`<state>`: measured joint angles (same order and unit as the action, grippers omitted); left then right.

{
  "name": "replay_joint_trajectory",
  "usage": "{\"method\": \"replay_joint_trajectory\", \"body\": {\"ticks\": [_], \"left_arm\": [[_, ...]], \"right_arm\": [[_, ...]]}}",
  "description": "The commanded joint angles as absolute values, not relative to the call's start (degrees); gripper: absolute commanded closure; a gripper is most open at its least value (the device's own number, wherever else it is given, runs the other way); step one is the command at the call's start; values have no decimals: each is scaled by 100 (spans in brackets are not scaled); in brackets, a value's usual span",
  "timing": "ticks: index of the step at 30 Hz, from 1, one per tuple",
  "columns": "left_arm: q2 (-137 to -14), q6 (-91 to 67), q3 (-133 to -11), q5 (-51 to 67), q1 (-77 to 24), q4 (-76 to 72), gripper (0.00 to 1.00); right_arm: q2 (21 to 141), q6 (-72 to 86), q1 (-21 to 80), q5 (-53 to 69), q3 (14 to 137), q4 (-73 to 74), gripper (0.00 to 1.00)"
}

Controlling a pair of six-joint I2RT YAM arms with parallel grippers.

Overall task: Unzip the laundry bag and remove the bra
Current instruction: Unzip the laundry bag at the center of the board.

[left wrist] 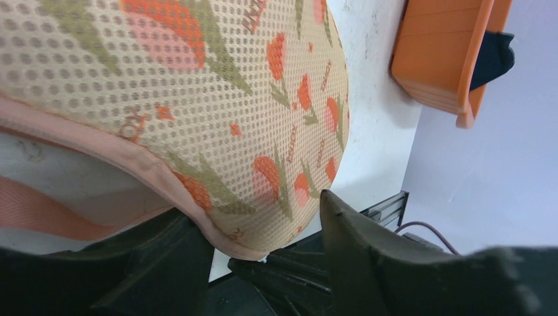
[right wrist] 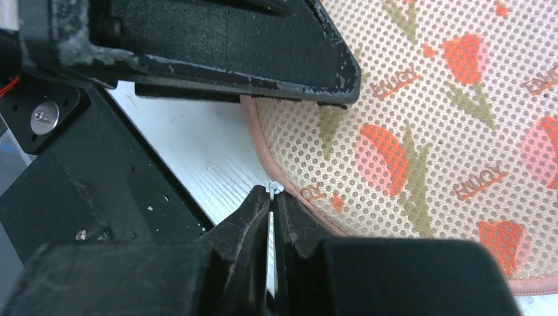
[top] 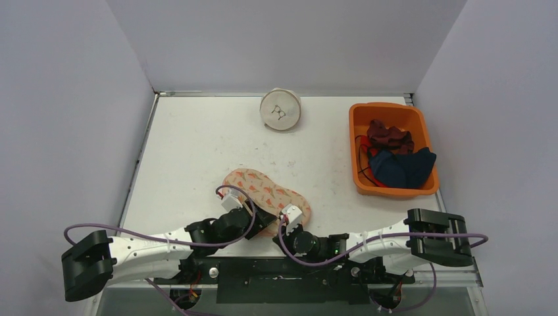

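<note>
The laundry bag (top: 266,194), beige mesh with orange tulips and a pink zip border, lies flat near the table's front edge. My left gripper (top: 258,219) reaches it from the left. In the left wrist view its fingers stand apart on either side of the bag's (left wrist: 230,99) rounded near end, so the gripper (left wrist: 258,207) is open. My right gripper (right wrist: 272,194) is shut on the small white zipper pull (right wrist: 274,189) at the bag's (right wrist: 428,131) near rim. The bra is hidden.
An orange bin (top: 358,151) at the right holds dark red and navy garments. A white round object (top: 281,109) sits at the back centre. The table's front edge and black base rail (top: 283,270) lie just on the near side of both grippers.
</note>
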<state>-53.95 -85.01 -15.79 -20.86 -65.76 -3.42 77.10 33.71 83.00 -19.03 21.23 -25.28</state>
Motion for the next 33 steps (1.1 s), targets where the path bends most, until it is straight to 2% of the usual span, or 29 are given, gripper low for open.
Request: {"method": "replay_joint_trajectory", "body": {"ticks": [1,5,8,26,33], "left_arm": [[-5426,-8561,-1560,-2203,-6401,-743,54],[-5397,-8569,-1463,-2223,-6252,-703,85],[-5366,-8552,-1458,-2239,-6191,-622,100],[-5015,-8181,-1269,-2035,-5868,-462,100],[-5168,-7495,-1337,-1269,-5339,-707,100]], "right_arm": [[7822,3313,8369,-1872,2330,-2963,95],[7781,3322,8374,-1934,2323,-2852,95],[7708,3350,8391,-1989,2280,-2768,95],[6879,4015,8419,-3011,1896,-1584,95],[6688,4212,8425,-3077,1679,-1441,95]]}}
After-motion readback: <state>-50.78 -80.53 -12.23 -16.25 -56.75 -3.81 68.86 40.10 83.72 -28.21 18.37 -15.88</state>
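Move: My left jaws are open around the laundry bag's near rim, which lies about 1 cm ahead, 1 cm to the left and 1 cm below the hand. From that hand the zip pull is some 3 cm back, 3 cm right and 3 cm down, and the bag's middle about 5 cm ahead, 3 cm left and 3 cm below. My right fingertips already hold the zip pull; the bag's right end is about 4 cm ahead and 9 cm to their right. I shut my left fingers on the bag's near rim while easing that hand left and forward, about 3.5 cm in all and slightly down, away from the zip pull. My right hand first stays put with its grip on the pull, then draws it about 4 cm to the right and a little forward, towards the bag's right end, turning some 10 degrees clockwise. ##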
